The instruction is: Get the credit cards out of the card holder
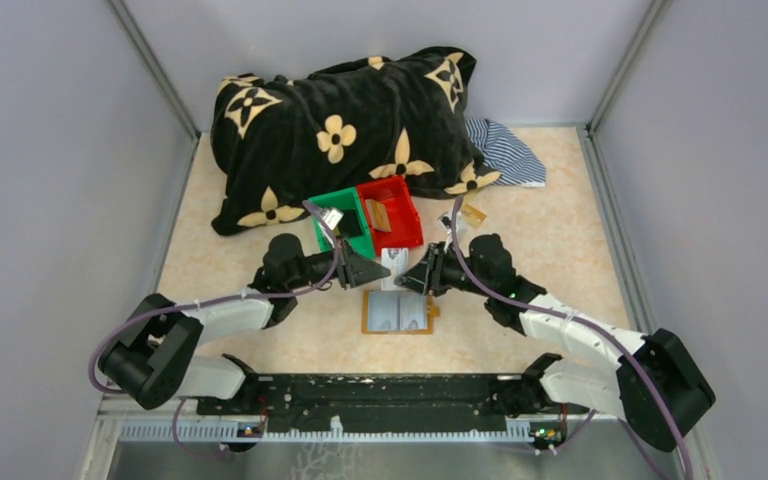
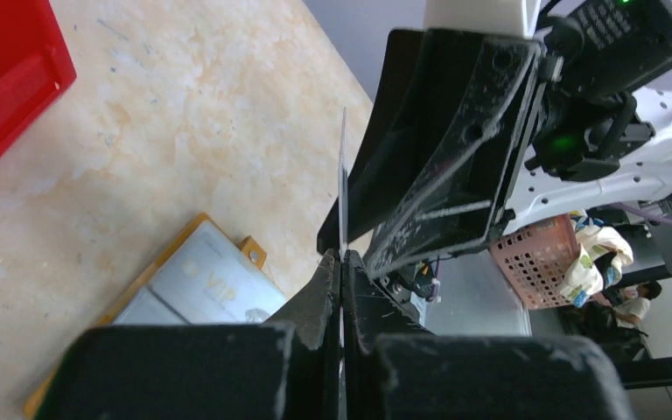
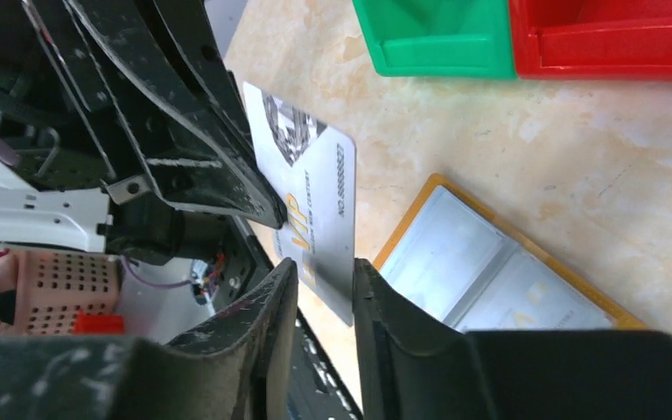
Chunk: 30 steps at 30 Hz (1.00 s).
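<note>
A silvery grey credit card (image 1: 393, 262) with gold "VIP" print hangs in the air between the two grippers, above the table. My left gripper (image 2: 341, 258) is shut on one end of this card (image 2: 343, 175), which shows edge-on there. My right gripper (image 3: 325, 271) stands open around the card's (image 3: 311, 201) other end, with a gap on one side. The card holder (image 1: 397, 312) lies open and flat on the table just below, tan rim and grey pockets up, and appears again in both wrist views (image 2: 201, 280) (image 3: 490, 271).
A green bin (image 1: 345, 225) and a red bin (image 1: 392, 212) stand side by side just beyond the grippers, each with a card in it. A black flowered blanket (image 1: 340, 130) and a striped cloth (image 1: 505, 150) lie at the back. A small tag (image 1: 473, 213) lies right of the red bin.
</note>
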Available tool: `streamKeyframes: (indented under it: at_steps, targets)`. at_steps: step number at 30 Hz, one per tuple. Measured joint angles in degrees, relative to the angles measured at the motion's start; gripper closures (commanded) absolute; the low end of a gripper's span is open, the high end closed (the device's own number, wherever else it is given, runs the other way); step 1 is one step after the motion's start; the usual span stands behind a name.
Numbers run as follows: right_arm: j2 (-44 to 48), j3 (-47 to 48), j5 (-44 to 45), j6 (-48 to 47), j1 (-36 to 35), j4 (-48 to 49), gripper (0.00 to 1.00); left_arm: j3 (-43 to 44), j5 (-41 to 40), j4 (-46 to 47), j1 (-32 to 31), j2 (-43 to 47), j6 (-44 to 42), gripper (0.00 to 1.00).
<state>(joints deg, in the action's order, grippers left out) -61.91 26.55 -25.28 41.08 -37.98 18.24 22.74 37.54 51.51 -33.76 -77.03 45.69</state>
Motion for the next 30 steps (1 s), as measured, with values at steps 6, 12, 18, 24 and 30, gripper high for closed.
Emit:
streamKeyframes:
  at_steps: [6,12,18,24,30]
  targets:
    - [5.05,-0.26,7.10,-1.20,-0.09,-6.32,0.52,7.19,-4.31,-7.93,-0.15,0.20,-1.36,1.00]
    - [10.34,-0.31,16.33,-2.56,0.31,-13.77,0.52,24.37,-13.46,-21.77,0.13,-4.57,-1.60,1.00]
    - [12.55,-2.25,18.67,-2.95,0.37,-16.24,0.52,44.22,-23.41,-35.91,0.17,-17.88,-1.99,1.00]
    - [13.86,-3.41,19.87,-4.11,0.44,-18.49,0.49,53.51,-30.67,-48.04,0.28,-26.60,-1.86,1.00]
    - [14.05,-3.91,20.68,-5.35,0.94,-19.10,0.47,54.27,-35.15,-54.29,0.48,-26.88,-1.57,1.00]
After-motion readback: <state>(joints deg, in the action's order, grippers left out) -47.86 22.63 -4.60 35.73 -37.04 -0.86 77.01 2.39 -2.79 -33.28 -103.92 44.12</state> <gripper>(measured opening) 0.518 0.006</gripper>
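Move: Ahead of the left hand, which already holds the credit card, the red box lies about 25 cm out, practically in line and some 13 cm lower. The green box adjoins it about 11 cm to the left. The card holder lies open some 16 cm beneath this hand, about 3 cm right. From the right hand, the card holder is about 15 cm straight below, and the red box 26 cm ahead, 3 cm left. Carrying the credit card in its shut fingers, the left arm sweeps about 20 cm forward to the red box, arching up 8 cm and sinking back again, while the wrist turns some 35 degrees counter-clockwise and tips down. The right fingers open wider, clear of the card; that hand draws about 7 cm right, then also sinks 4 cm above the holder's right edge. ##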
